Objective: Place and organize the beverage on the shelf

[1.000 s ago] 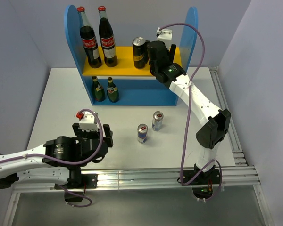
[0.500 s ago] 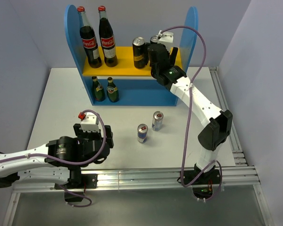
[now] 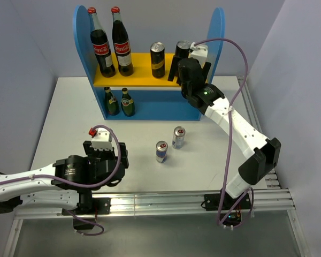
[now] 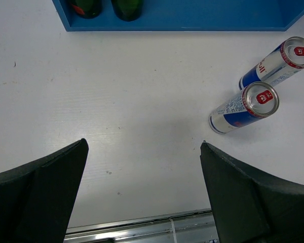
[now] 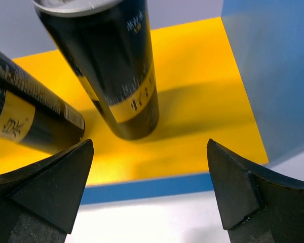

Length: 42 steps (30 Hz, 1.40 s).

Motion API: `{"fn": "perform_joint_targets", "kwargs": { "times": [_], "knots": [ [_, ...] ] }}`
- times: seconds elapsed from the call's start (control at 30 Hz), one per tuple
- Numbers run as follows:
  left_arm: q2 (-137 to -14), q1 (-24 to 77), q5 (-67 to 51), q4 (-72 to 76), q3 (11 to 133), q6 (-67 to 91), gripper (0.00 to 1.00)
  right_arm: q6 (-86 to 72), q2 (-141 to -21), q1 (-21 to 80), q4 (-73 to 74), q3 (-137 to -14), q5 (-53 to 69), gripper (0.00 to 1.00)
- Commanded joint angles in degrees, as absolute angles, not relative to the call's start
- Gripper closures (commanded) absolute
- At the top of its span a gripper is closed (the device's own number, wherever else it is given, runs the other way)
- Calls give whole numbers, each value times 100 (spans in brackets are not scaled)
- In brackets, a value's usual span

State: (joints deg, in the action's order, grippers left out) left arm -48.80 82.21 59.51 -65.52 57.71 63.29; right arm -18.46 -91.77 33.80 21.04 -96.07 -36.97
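The blue shelf (image 3: 84, 53) stands at the back of the table. On its yellow upper board (image 3: 139, 75) are two tall dark cans (image 3: 158, 59) (image 3: 182, 51). Two green bottles (image 3: 112, 101) (image 3: 128, 103) stand on the lower tier. Two slim cans (image 3: 178, 137) (image 3: 161, 151) are on the table in front. My right gripper (image 3: 189, 69) (image 5: 149, 152) is open at the board's front edge, just short of the right dark can (image 5: 116, 66) and not touching it. Well above the near left of the table, my left gripper (image 3: 105, 152) (image 4: 144, 152) is open and holds nothing, with the slim cans (image 4: 245, 106) (image 4: 278, 63) to its right.
Two tall red-capped cola bottles (image 3: 101, 45) (image 3: 121, 43) fill the left of the upper board. The shelf's right side panel (image 5: 273, 76) is close beside my right gripper. A metal rail (image 3: 166, 201) runs along the near table edge.
My right gripper has opened a little wider and drawn back to the right. The left arm has hardly moved.
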Motion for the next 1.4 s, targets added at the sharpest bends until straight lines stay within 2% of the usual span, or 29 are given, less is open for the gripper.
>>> {"fn": "perform_joint_targets", "kwargs": {
  "times": [0.0,0.23,0.37,0.53,0.7,0.83,1.07,1.37],
  "knots": [
    [-4913,8270,6108,-6645,5871,6451,1,-2109,-8615,3471,2065,-9292,-3595,0],
    [-5010,8279,6117,-6671,5871,6495,1,-2452,-7413,4033,2135,-8070,-4041,0],
    [-5185,8288,5950,-6023,5731,5952,1,-2926,-6480,4752,2320,-7026,-4298,0],
    [-6405,8332,5924,-5846,5713,6423,1,-3689,-5338,5440,2671,-5882,-4430,0],
    [-7372,8394,5652,-3696,4942,5855,1,-4113,-4773,5712,2952,-4976,-4166,0],
    [-7716,8394,5230,-1054,4343,4880,1,-4324,-4527,5774,3243,-4632,-4201,0],
    [-8990,8279,5247,832,4552,3808,1,-4394,-3955,5775,3252,-4105,-4140,0],
    [-10080,7761,5203,1696,4965,3436,1,-4439,-3797,5783,3305,-3876,-4043,0]
  ]
}}
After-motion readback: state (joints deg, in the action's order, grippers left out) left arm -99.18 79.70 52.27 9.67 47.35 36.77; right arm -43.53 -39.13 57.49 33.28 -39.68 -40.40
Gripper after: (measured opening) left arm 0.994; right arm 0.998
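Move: The near silver can stands about 20 cm to the right of my left hand, 10 cm ahead and 17 cm below; the far silver can stands some 8 cm farther right and 7 cm beyond it. From my right hand, up at the shelf, the far silver can is roughly 14 cm back, 3 cm left and 29 cm down. The black can just set on the shelf stands about 5 cm ahead and 3 cm left of my right hand, level with it. I sweep my open left hand about 21 cm right while sinking some 18 cm, then ease forward towards the near silver can, wrist swinging clockwise and its left side rising. Meanwhile I draw my empty right hand some 24 cm back from the shelf, then down 16 cm towards the far silver can, fingers wide, tipping down and turning slightly counter-clockwise. ##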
